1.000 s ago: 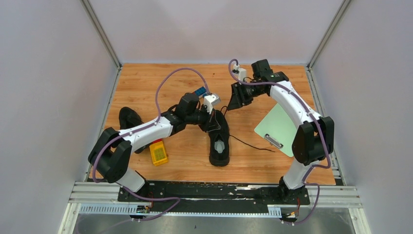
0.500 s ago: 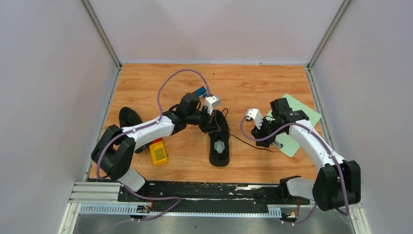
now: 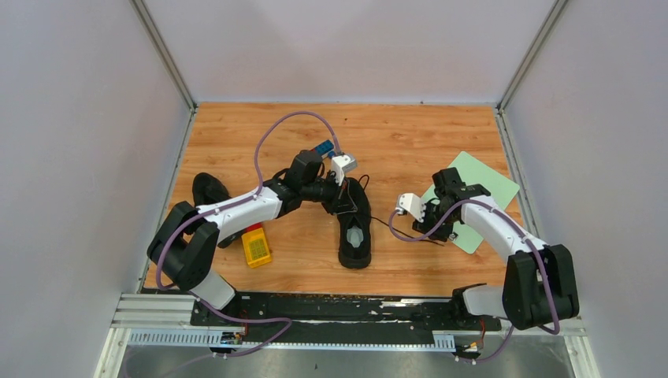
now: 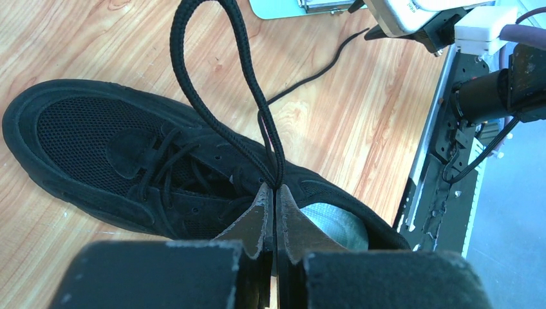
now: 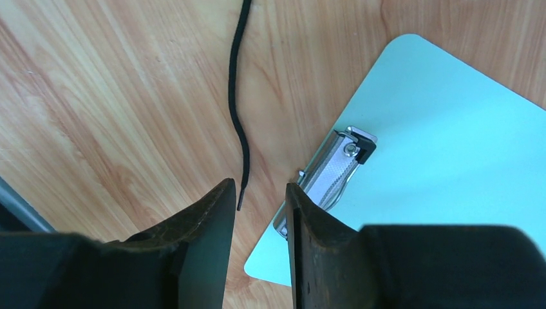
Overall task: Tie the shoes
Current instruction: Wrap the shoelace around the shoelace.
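One black shoe (image 3: 354,230) lies mid-table, toe toward the far side, its pale insole (image 4: 336,223) showing. My left gripper (image 3: 345,197) (image 4: 275,188) is shut on the base of a loop of its lace (image 4: 212,64), and the loop stands up over the tongue. The lace's free end (image 3: 406,234) (image 5: 239,129) trails right across the wood. My right gripper (image 3: 432,228) (image 5: 261,190) hovers open over its tip, nothing between the fingers; the tip lies just off the left finger (image 5: 216,212). The other shoe (image 3: 209,191) sits at left, partly hidden by the left arm.
A pale green clipboard (image 3: 476,197) (image 5: 444,148) lies at the right, its metal clip (image 5: 335,170) right beside my right gripper. A yellow block (image 3: 255,246) rests near the left arm. White walls enclose the table on three sides.
The right arm has swung from the far middle of the table back toward the near right and come down over the lace's free end by the clipboard. The left gripper has kept still.
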`<state>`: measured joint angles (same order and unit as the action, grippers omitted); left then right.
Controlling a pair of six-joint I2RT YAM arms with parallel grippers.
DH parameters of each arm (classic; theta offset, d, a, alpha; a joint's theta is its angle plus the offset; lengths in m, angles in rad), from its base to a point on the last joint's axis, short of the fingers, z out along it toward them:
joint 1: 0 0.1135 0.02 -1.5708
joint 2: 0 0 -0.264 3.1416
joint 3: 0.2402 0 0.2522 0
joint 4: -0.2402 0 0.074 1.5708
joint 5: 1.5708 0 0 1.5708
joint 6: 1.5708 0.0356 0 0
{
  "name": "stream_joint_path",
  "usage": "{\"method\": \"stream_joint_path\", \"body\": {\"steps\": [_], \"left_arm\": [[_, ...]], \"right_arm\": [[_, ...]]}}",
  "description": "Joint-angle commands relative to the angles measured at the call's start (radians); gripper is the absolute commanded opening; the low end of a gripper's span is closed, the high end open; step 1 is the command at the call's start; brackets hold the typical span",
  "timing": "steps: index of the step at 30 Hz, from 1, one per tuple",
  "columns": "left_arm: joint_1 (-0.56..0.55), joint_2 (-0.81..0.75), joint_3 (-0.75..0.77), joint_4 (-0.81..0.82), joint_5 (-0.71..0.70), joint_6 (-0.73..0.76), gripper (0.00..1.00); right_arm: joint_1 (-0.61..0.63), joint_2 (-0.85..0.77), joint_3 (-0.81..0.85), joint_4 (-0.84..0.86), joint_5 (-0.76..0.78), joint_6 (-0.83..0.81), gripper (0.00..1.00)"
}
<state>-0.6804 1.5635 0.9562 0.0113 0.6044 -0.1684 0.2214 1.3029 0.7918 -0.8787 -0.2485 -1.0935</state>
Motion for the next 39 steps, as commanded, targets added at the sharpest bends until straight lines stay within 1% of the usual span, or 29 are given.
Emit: {"method": "stream_joint_path", "body": {"steps": [1,8,20,22,25,26,29,32,36,39], "left_arm": [[0.004,0.0,0.019,0.029,0.016,0.014,0.0],[0.004,0.006,0.024,0.027,0.015,0.012,0.0],[0.004,0.008,0.024,0.027,0.015,0.01,0.0],[0.004,0.008,0.024,0.027,0.015,0.011,0.0],[0.003,0.007,0.024,0.028,0.018,0.012,0.0],[0.003,0.008,0.024,0.028,0.018,0.012,0.0],[0.004,0.012,0.027,0.027,0.025,0.013,0.0],[0.003,0.019,0.032,0.026,0.034,0.018,0.0],[0.003,0.022,0.033,0.031,0.075,0.03,0.0],[0.004,0.019,0.03,0.047,0.126,0.043,0.0]], "right_arm": [[-0.001,-0.002,0.001,0.016,0.071,-0.048,0.36],[-0.002,0.009,-0.057,0.012,0.109,-0.039,0.37],[-0.003,0.12,-0.051,0.043,0.156,0.012,0.33],[-0.003,0.13,-0.055,0.043,0.157,0.014,0.28],[-0.004,0.147,-0.047,0.043,0.16,0.025,0.06],[-0.003,0.143,-0.033,0.038,0.16,0.031,0.01],[-0.002,0.091,0.057,0.016,0.143,0.05,0.0],[-0.002,0.052,0.274,-0.048,0.049,0.106,0.0],[0.01,0.115,0.602,-0.185,-0.086,0.237,0.0],[0.042,0.191,0.794,-0.213,-0.165,0.338,0.0]]}}
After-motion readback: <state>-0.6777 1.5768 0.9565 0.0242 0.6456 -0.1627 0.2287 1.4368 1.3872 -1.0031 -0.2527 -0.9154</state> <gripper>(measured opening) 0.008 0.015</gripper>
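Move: The loose lace's tip lies just short of the clipboard, about 2 cm back, 3 cm to the right and 4 cm below the open right hand, with the clipboard's metal clip roughly 4 cm farther out than that tip. The shoe's middle is some 22 cm to the right hand's left and 4 cm ahead, about 1 cm lower. From the left hand, which already holds the other lace over the shoe, the loose tip lies about 25 cm right, 5 cm back and 12 cm below. The right hand eases down, right and back, about 3 cm each way, onto the loose lace and shuts its half-open fingers on it close to the tip, just short of the clipboard. Then it sweeps fast up some 15 cm and forward about 12 cm, drifting left as well, with the fingertips swinging forward some 20 degrees, while the left hand stays in place and keeps its pinch on the looped lace above the shoe. ##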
